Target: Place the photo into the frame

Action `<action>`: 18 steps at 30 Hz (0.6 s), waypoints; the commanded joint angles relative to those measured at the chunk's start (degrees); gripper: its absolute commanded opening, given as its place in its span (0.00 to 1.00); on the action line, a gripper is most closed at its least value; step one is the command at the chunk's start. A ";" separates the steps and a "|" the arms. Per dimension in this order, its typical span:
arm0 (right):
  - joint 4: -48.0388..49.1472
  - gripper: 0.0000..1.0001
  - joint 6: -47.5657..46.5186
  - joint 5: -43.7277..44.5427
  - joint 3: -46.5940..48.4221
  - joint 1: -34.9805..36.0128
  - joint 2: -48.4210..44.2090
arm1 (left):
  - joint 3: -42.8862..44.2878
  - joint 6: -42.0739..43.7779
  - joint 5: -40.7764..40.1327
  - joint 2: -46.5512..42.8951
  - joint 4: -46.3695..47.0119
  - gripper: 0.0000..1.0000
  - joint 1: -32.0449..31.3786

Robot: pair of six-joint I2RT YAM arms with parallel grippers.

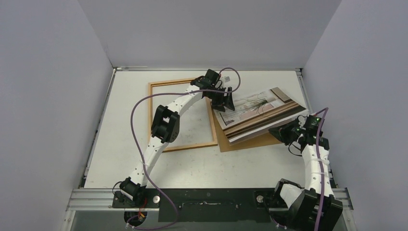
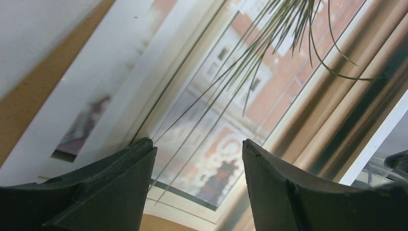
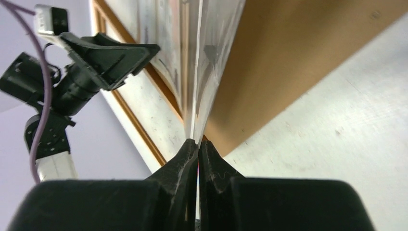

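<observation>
The photo [image 1: 260, 111], a print of a grassy plant by a window, lies tilted over a brown backing board [image 1: 243, 140] to the right of the orange-brown frame [image 1: 171, 82]. My right gripper [image 1: 283, 131] is shut on the photo's near right edge and holds that side raised. In the right wrist view its fingertips [image 3: 198, 142] pinch the thin sheet [image 3: 207, 57] above the board [image 3: 288, 57]. My left gripper [image 1: 225, 102] hovers open over the photo's left end. The left wrist view shows its fingers [image 2: 139, 183] spread above the print [image 2: 231, 96], touching nothing.
The frame lies flat on the white table [image 1: 192, 168], and the left arm crosses over it. Grey walls enclose the table on three sides. A metal rail [image 1: 207, 195] with both arm bases runs along the near edge.
</observation>
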 commanded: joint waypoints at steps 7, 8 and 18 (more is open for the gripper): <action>-32.61 0.00 -8.45 15.02 19.07 -0.36 -1.68 | -2.93 4.31 -6.86 0.26 -5.85 0.68 1.48; -34.38 0.00 -8.91 16.13 21.12 -0.36 -1.82 | -3.00 4.29 -6.93 0.22 -5.98 0.68 1.46; -40.87 0.00 -6.96 26.67 34.30 -0.36 -6.86 | -2.89 6.39 -8.28 -0.81 -9.08 0.69 0.61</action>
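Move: The right hand, already pinching a clear film, hovers roughly 10 cm over the table; the lifted photo's middle lies about 8 cm ahead, 3 cm left and 6 cm below it. The brown backing board is some 5 cm ahead, 5 cm left and 10 cm down, and the empty frame 7 cm ahead and 35 cm left. From the low left hand, the photo's middle is about 15 cm right and 3 cm back. Up, back and a little to its right, the right hand draws away from the photo, rising about 8 cm while backing off some 5 cm, first mostly backward and then climbing faster. Its fingers stay shut on the clear film while the wrist rolls about 20 degrees, its left side dipping. The left hand stays nearly in place with open fingers, at the photo's left end. ##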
